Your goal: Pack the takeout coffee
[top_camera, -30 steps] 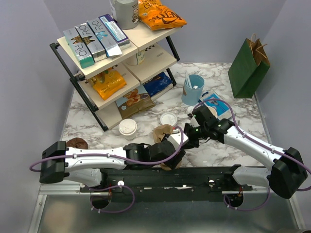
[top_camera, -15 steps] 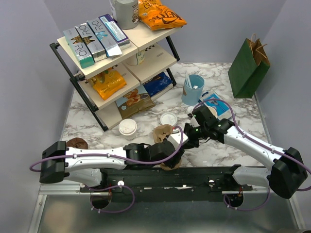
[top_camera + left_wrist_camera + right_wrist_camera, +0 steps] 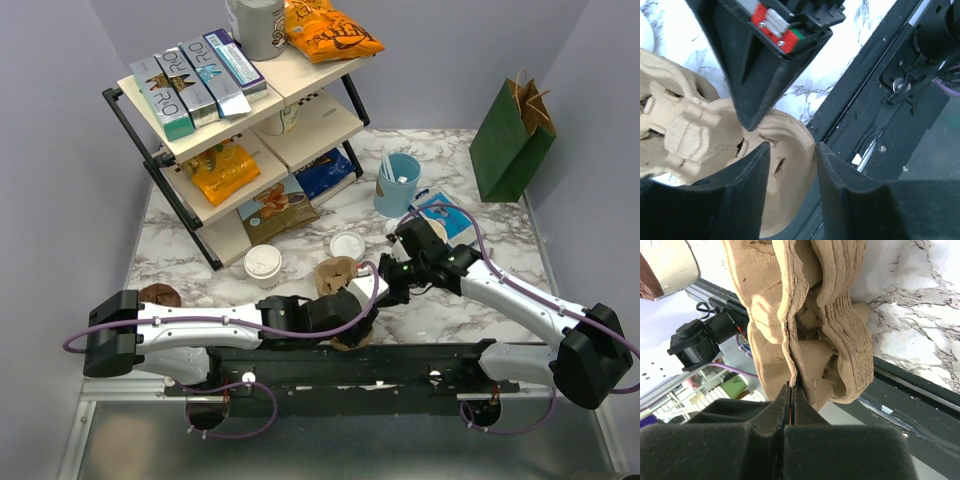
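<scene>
A cream takeout coffee cup with a white lid stands on the marble table to the left, and a loose white lid lies just behind the brown pulp cup carrier [image 3: 334,274]. In the right wrist view my right gripper [image 3: 791,386] is shut on a thin edge of the carrier stack [image 3: 805,315], and a cream cup [image 3: 667,265] shows at the top left. My left gripper [image 3: 792,147] is open at the table's near edge. One finger sits inside a carrier pocket [image 3: 785,185] and the other outside its rim, with a gap left. Seen from above, both grippers meet at the carrier, the left [image 3: 350,322] and the right [image 3: 388,288].
A tilted three-tier shelf rack [image 3: 135,125] with snack boxes and bags fills the back left. A light blue cup with white sticks [image 3: 398,183], a blue packet [image 3: 445,215] and a green paper bag [image 3: 512,135] stand at the back right. A black rail [image 3: 420,365] runs along the near edge.
My left gripper's jaws have narrowed around the carrier's rim and the hand has shifted slightly. The right gripper and the cup have not moved.
</scene>
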Available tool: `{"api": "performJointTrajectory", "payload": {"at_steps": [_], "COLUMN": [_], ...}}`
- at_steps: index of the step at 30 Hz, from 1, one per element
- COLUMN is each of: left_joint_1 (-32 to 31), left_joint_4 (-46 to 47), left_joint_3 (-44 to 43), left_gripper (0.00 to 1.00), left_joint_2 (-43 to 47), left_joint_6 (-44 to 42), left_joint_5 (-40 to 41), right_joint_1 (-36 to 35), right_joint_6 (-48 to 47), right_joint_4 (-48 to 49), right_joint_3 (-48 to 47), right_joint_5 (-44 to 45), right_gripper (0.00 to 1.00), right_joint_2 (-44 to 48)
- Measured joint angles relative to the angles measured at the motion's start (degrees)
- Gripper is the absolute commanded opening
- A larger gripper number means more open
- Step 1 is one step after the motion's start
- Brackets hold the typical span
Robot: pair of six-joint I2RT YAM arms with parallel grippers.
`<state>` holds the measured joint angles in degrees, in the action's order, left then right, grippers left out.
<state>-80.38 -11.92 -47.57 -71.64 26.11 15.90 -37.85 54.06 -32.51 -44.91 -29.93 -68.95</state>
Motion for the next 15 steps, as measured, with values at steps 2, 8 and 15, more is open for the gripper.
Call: {"api": "performJointTrajectory", "payload": {"at_steps": [2,8,15], "left_joint_1": [0.0,0.0,-0.3], "left_joint_4": [0.2,-0.1,-1.6], "left_joint_3": [0.0,-1.0,-2.0], "left_gripper": [0.44,0.2,0.0], "left_joint_2": [-0.5,-1.9,-2.3], "left_joint_6": [0.1,0.4,2.2], "left_joint_5": [-0.3,-0.5,0.7], "right_joint_1": [0.0,0.0,0.1], "right_joint_6": [0.0,0.0,0.0], "right_joint_4": [0.0,0.1,0.8], "right_joint_3": [0.0,0.0,0.0], "right_joint_5": [0.1,0.7,1.2], "right_gripper": [0.01,0.01,0.02], "right_joint_2": [0.0,0.0,0.0]}}
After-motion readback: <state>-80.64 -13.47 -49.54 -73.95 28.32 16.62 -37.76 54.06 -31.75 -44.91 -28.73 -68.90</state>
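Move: Just ahead and to the left of the left hand lies the brown cup carrier, its middle about 3 cm farther out, 5 cm left and 2 cm lower; its near rim already runs between the half-open fingers. From the right hand, which already pinches the same carrier, that middle is some 3 cm back and 4 cm left, about 1 cm lower. The loose white lid lies about 17 cm ahead and 4 cm left of the left hand, some 7 cm lower; the lidded cup stands roughly 13 cm ahead and 24 cm left, 1 cm lower. Closing from half open to shut, the left fingers pinch the thin rim at the carrier's near right end, the hand easing only about 0.5 cm down and 0.5 cm to its right with almost no turn of the wrist. The right hand stays practically in place, its shut fingertips keeping their pinch on the carrier's edge farther out. ##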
